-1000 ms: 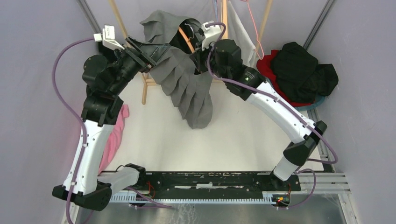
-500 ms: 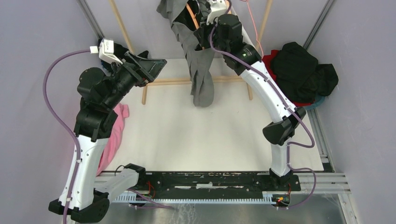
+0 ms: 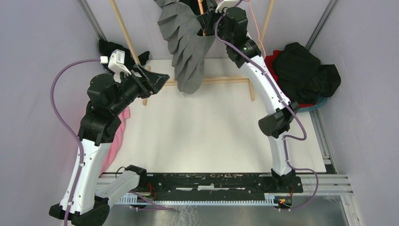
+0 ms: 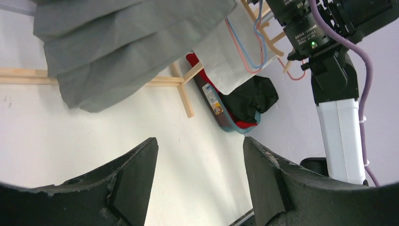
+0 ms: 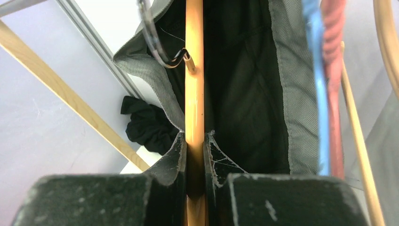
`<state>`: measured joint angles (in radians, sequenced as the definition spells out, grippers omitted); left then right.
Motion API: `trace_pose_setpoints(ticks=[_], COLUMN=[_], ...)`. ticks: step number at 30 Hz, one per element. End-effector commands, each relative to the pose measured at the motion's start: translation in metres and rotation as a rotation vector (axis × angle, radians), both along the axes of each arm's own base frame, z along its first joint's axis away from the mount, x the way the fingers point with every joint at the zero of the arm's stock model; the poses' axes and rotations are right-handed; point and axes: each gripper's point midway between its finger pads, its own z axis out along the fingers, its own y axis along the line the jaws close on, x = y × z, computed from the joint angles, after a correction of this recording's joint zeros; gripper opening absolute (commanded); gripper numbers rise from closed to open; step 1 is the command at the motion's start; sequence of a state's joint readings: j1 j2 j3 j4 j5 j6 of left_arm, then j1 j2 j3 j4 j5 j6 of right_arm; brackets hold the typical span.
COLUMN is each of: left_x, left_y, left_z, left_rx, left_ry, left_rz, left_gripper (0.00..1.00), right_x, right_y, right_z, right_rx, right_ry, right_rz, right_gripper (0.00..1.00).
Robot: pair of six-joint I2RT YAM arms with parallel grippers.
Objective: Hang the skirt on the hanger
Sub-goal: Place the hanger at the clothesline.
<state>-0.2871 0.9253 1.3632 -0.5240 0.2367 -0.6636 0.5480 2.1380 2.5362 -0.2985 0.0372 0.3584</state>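
The grey pleated skirt [image 3: 186, 42] hangs from an orange wooden hanger [image 5: 194, 84] at the top of the overhead view, its hem over the rack's low crossbar. My right gripper [image 5: 194, 141] is shut on the hanger's bar, with the skirt's waistband [image 5: 146, 75] draped round it and the metal hook [image 5: 160, 52] just above. My left gripper [image 4: 200, 155] is open and empty, off to the left and below the skirt [image 4: 117, 47], which fills the top of its view.
A wooden rack [image 3: 214, 81] stands at the back, with blue and pink hangers [image 5: 324, 70] on it. A bin of black and red clothes [image 3: 306, 73] sits at the right. A pink garment [image 3: 117, 136] lies by the left arm; a black cloth [image 3: 110, 47] lies behind it.
My right arm has lifted the hanger and skirt up and back toward the rack. My left gripper has stayed open and moved down.
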Motion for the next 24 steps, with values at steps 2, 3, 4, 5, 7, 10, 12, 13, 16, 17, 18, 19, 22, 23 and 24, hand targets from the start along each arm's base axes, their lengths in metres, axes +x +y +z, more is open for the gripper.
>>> trace_pose_setpoints(ticks=[2, 3, 4, 5, 7, 10, 12, 13, 16, 17, 18, 19, 22, 23, 24], left_x=[-0.005, -0.005, -0.005, -0.004, -0.002, 0.002, 0.005, 0.006, 0.008, 0.008, 0.009, 0.009, 0.01, 0.01, 0.011], left_y=[0.007, 0.007, 0.007, 0.008, 0.007, 0.005, 0.003, 0.003, 0.001, 0.001, 0.001, 0.001, 0.001, 0.001, 0.001], left_z=[0.001, -0.001, -0.002, -0.004, -0.008, -0.012, -0.014, -0.015, -0.016, -0.015, -0.015, -0.014, -0.014, -0.015, -0.015], left_rx=[0.055, 0.059, 0.063, 0.065, 0.068, 0.071, 0.069, 0.069, 0.065, 0.064, 0.064, 0.064, 0.064, 0.064, 0.061], left_ry=[-0.032, -0.026, -0.022, -0.017, -0.007, 0.005, 0.009, 0.011, 0.015, 0.015, 0.015, 0.013, 0.013, 0.014, 0.016], left_rz=[0.009, 0.01, 0.011, 0.012, 0.011, 0.006, 0.001, 0.0, -0.004, -0.005, -0.003, -0.001, 0.002, 0.001, 0.0], left_gripper=[0.73, 0.73, 0.72, 0.72, 0.71, 0.71, 0.71, 0.7, 0.7, 0.7, 0.7, 0.7, 0.69, 0.69, 0.69], right_x=[-0.01, -0.007, -0.004, -0.001, 0.003, 0.006, 0.007, 0.008, 0.01, 0.011, 0.011, 0.012, 0.015, 0.016, 0.017], right_y=[-0.022, -0.023, -0.025, -0.026, -0.029, -0.032, -0.036, -0.038, -0.039, -0.039, -0.039, -0.038, -0.034, -0.032, -0.03], right_z=[0.107, 0.107, 0.107, 0.107, 0.106, 0.105, 0.106, 0.108, 0.108, 0.108, 0.109, 0.107, 0.102, 0.1, 0.096], right_rx=[0.27, 0.283, 0.295, 0.308, 0.324, 0.329, 0.334, 0.336, 0.337, 0.338, 0.339, 0.342, 0.347, 0.35, 0.346], right_ry=[-0.276, -0.278, -0.282, -0.282, -0.282, -0.289, -0.294, -0.296, -0.297, -0.298, -0.3, -0.297, -0.286, -0.282, -0.274], right_rz=[0.011, 0.01, 0.011, 0.013, 0.009, 0.017, 0.014, 0.012, 0.015, 0.018, 0.022, 0.025, 0.04, 0.048, 0.054], right_gripper=[0.01, 0.01, 0.01, 0.01, 0.01, 0.01, 0.01, 0.01, 0.01, 0.01, 0.01, 0.01, 0.01, 0.01, 0.01])
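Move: The clothesline, the metal rod running left to right, lies roughly 11 cm ahead of and 8 cm above the right hand, which already grips the hanger with the grey skirt. To this hand's right hang the pink-and-blue hanger, 3 cm over and about 9 cm ahead, and the wooden hanger, 6 cm over and 9 cm ahead. From the empty left hand, that stretch of clothesline is about 36 cm ahead, 16 cm right and 12 cm up. The skirt's hanger, still pinched in the right fingers, is carried forward about 4 cm towards the clothesline, soon drifting some 2 cm right towards the neighbouring hangers and rising nearly as much. The right wrist rolls about 10 degrees, left side up. The open left hand, clear of the skirt, sinks 2 to 3 cm. ##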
